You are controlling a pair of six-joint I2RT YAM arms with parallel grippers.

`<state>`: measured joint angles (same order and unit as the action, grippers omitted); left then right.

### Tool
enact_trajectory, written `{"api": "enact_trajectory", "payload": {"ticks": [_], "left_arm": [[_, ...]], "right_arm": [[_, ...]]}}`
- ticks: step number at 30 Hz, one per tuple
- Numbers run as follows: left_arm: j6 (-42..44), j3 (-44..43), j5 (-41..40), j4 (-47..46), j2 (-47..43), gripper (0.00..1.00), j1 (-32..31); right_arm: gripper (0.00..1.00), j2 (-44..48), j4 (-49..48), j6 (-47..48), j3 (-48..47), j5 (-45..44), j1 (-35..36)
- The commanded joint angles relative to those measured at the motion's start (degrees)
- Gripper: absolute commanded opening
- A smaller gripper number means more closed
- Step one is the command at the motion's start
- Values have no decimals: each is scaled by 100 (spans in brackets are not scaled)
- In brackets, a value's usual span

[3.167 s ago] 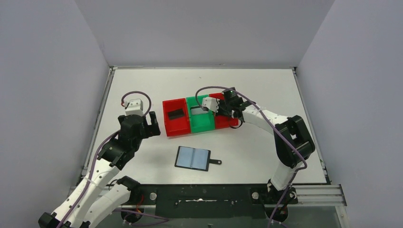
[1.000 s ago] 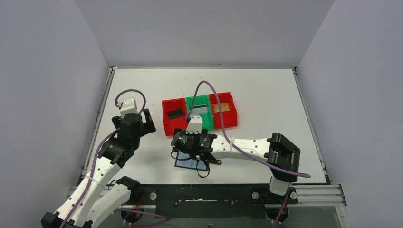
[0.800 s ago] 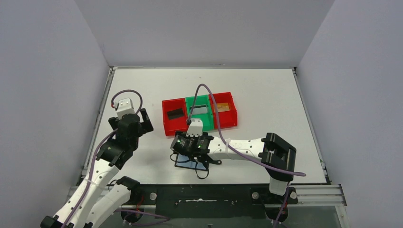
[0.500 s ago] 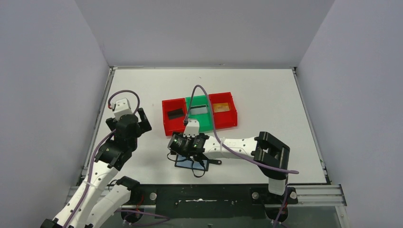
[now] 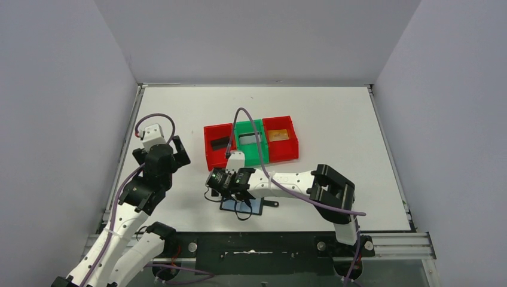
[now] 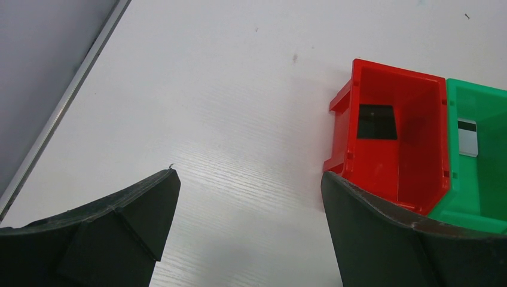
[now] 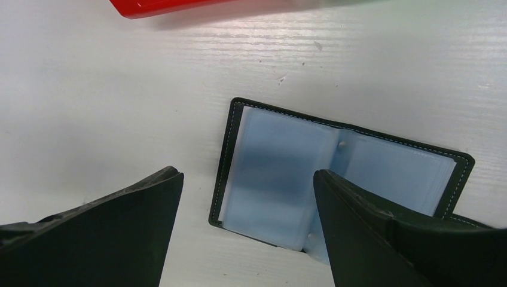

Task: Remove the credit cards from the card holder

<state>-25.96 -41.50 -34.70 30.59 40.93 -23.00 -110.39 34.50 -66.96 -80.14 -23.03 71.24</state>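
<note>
The card holder [image 5: 253,207] [image 7: 281,173] lies open and flat near the table's front edge, its blue-grey pockets facing up. My right gripper [image 5: 230,190] [image 7: 248,176] hangs open just above its left half, one finger on either side of that half, touching nothing. The credit cards lie in the bins: a black one [image 5: 220,142] [image 6: 376,121], a silver-grey one [image 5: 247,137] [image 6: 467,128] and an orange-gold one [image 5: 280,135]. My left gripper [image 5: 161,154] [image 6: 249,174] is open and empty over bare table, left of the bins.
Three joined bins stand mid-table: a red bin [image 5: 214,160] [image 6: 341,137], a green bin [image 5: 256,158] [image 6: 478,215] and another red bin [image 5: 287,153]. The table's left rail [image 6: 66,101] runs close to my left gripper. The right arm's cable [image 5: 242,116] arcs over the green bin.
My right gripper has slid left along the card holder to its left half, its jaws narrowing slightly. My left arm has edged a little left.
</note>
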Motion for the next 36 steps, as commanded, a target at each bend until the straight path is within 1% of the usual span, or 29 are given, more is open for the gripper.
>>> {"api": "enact_trajectory", "payload": {"ticks": [1, 4, 6, 9, 12, 17, 21, 25, 29, 36], "left_arm": [[24, -24, -33, -270, -72, 91, 67], [38, -17, -11, -286, -83, 91, 68], [46, -3, -2, -298, -87, 91, 77], [57, 1, 7, -299, -102, 91, 82], [55, -3, 13, -307, -94, 91, 86], [64, 0, 40, -308, -63, 91, 94], [77, 10, 81, -324, -35, 91, 94], [88, 9, 104, -326, -20, 91, 103], [90, 17, 103, -334, -31, 91, 120], [91, 12, 124, -334, -7, 91, 138]], "right_arm": [[82, -87, 554, -269, -315, -42, -16], [81, -73, 625, -275, -248, 2, -10], [81, -119, 605, -209, -187, 204, -43], [81, -156, 220, 133, -75, 499, -86], [81, -259, 281, 92, -82, 656, -200], [75, -290, 583, -193, 94, 560, -278], [74, -503, 555, -85, 196, 580, -270], [71, -698, 821, -143, 185, 401, -196], [59, -617, 483, -54, 452, 473, -147], [52, -662, 681, -19, 240, 326, -137]]}}
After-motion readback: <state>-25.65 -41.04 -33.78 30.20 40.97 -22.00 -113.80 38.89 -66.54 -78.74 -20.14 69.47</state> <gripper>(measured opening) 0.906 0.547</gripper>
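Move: The card holder's left page, lying open, is about 4 cm below the right hand, some 2 cm to its right and 1 cm back. The right page adjoins it, roughly 8 cm farther right, at the same height. The left red bin stands about 20 cm ahead of that hand and 3 cm to its left, the green bin about 22 cm ahead and 10 cm to its right. From the left hand, the left page is about 23 cm right, 9 cm back and 19 cm below. Onto the card holder's left page the right hand sinks about 4 cm, working some 3 cm to the right as it goes, while its left side dips and the fingers tip a little steeper. Late in the descent the fingers close from wide to about half open, their tips coming to the clear sleeve and starting to squeeze it from either side. ##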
